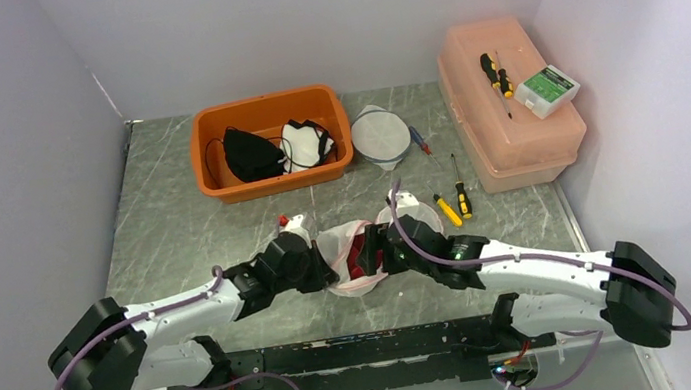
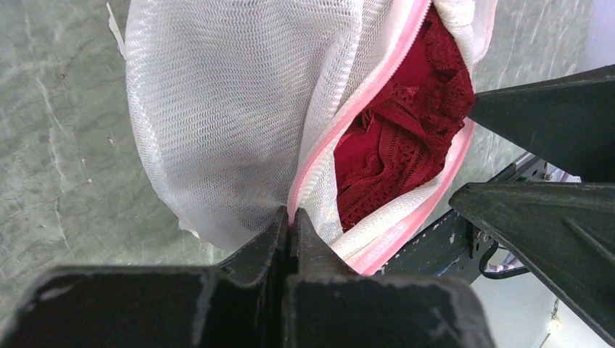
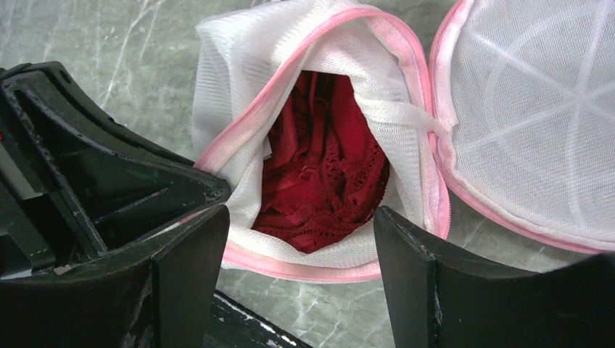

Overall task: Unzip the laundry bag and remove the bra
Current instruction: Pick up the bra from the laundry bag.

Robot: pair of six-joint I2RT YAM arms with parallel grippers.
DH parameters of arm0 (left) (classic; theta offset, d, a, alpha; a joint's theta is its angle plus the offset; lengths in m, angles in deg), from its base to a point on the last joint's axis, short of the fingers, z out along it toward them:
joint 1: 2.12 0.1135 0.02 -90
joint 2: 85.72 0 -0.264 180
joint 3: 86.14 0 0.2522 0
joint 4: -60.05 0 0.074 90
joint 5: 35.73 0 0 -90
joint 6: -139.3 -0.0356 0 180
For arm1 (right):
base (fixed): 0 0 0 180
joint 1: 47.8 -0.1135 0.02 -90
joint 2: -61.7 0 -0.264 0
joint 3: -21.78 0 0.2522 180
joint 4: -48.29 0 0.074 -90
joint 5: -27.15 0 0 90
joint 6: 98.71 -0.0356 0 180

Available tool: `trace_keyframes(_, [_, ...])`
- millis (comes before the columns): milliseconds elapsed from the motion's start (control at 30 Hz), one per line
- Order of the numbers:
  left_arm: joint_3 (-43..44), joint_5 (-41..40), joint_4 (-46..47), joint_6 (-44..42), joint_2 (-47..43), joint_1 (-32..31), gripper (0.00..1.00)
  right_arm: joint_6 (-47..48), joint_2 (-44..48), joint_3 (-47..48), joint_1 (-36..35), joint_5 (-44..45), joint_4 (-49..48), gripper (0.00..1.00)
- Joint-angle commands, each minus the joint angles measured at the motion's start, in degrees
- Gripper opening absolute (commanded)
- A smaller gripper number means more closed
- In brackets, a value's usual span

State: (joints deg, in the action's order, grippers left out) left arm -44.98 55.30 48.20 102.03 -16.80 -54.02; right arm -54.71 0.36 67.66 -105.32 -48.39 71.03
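Note:
The white mesh laundry bag [image 1: 344,256] with a pink zipper lies unzipped between my two grippers near the table's front. Inside its opening shows the red lace bra [image 3: 319,181] [image 2: 395,138] [image 1: 361,253]. My left gripper [image 2: 291,217] [image 1: 323,270] is shut on the bag's pink zipper edge [image 2: 319,156] at the left side. Just above the opening, my right gripper [image 3: 301,250] [image 1: 380,254] stands open, its fingers on either side of the bag's near rim [image 3: 304,264], nothing held between them.
An orange bin [image 1: 271,142] with black and white garments sits at the back. A second round mesh bag [image 1: 381,136] lies beside it, and another mesh lid [image 3: 537,109] lies right of the open bag. Screwdrivers [image 1: 454,203] and a pink plastic box [image 1: 508,103] are at the right.

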Motion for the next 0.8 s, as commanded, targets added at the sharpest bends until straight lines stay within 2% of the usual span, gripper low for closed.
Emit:
trace_keyframes(0, [1.34, -0.95, 1.51, -0.77, 0.50, -0.88, 0.03, -2.63, -1.93, 2.51, 0.17, 0.94, -0.65, 0.77])
trace_keyframes(233, [1.13, -2.96, 0.61, -0.53, -0.57, -1.63, 0.03, -5.13, -5.98, 1.71, 0.65, 0.72, -2.30, 0.76])
trace_keyframes(333, [0.71, -3.12, 0.64, -0.18, -0.98, -1.82, 0.03, -6.01, -6.31, 1.06, 0.81, 1.72, -3.71, 0.68])
trace_keyframes(433, [0.21, -3.47, 0.69, 0.38, -1.52, -2.00, 0.03, -6.37, -7.04, 1.89, 1.14, 3.26, -3.44, 0.56])
trace_keyframes(500, [-0.05, -3.71, 0.70, 0.68, -1.94, -2.09, 0.03, -6.51, -7.76, 2.51, 1.36, 4.17, -3.71, 0.53])
trace_keyframes(767, [-0.23, -4.28, -0.21, 0.71, -3.21, -2.35, 0.03, -6.37, -13.95, 4.89, 3.24, 1.76, -5.75, 0.56])
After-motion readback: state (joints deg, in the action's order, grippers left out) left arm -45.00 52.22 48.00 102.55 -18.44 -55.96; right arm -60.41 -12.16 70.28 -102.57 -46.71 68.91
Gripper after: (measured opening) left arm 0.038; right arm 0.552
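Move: The red bra lies in the open laundry bag about 5 cm below the open right gripper, some 2 cm ahead and 2 cm to its left. The bag rim pinched by the left gripper is about 7 cm left of the right hand, 3 cm back and 3 cm lower; the bag's lid is roughly 10 cm to its right and 5 cm ahead. From the left hand the bra is some 6 cm right, 4 cm ahead, 2 cm lower. Right hand dips about 4 cm and 2 forward towards the bra, partly closing; left keeps pinching the rim. ##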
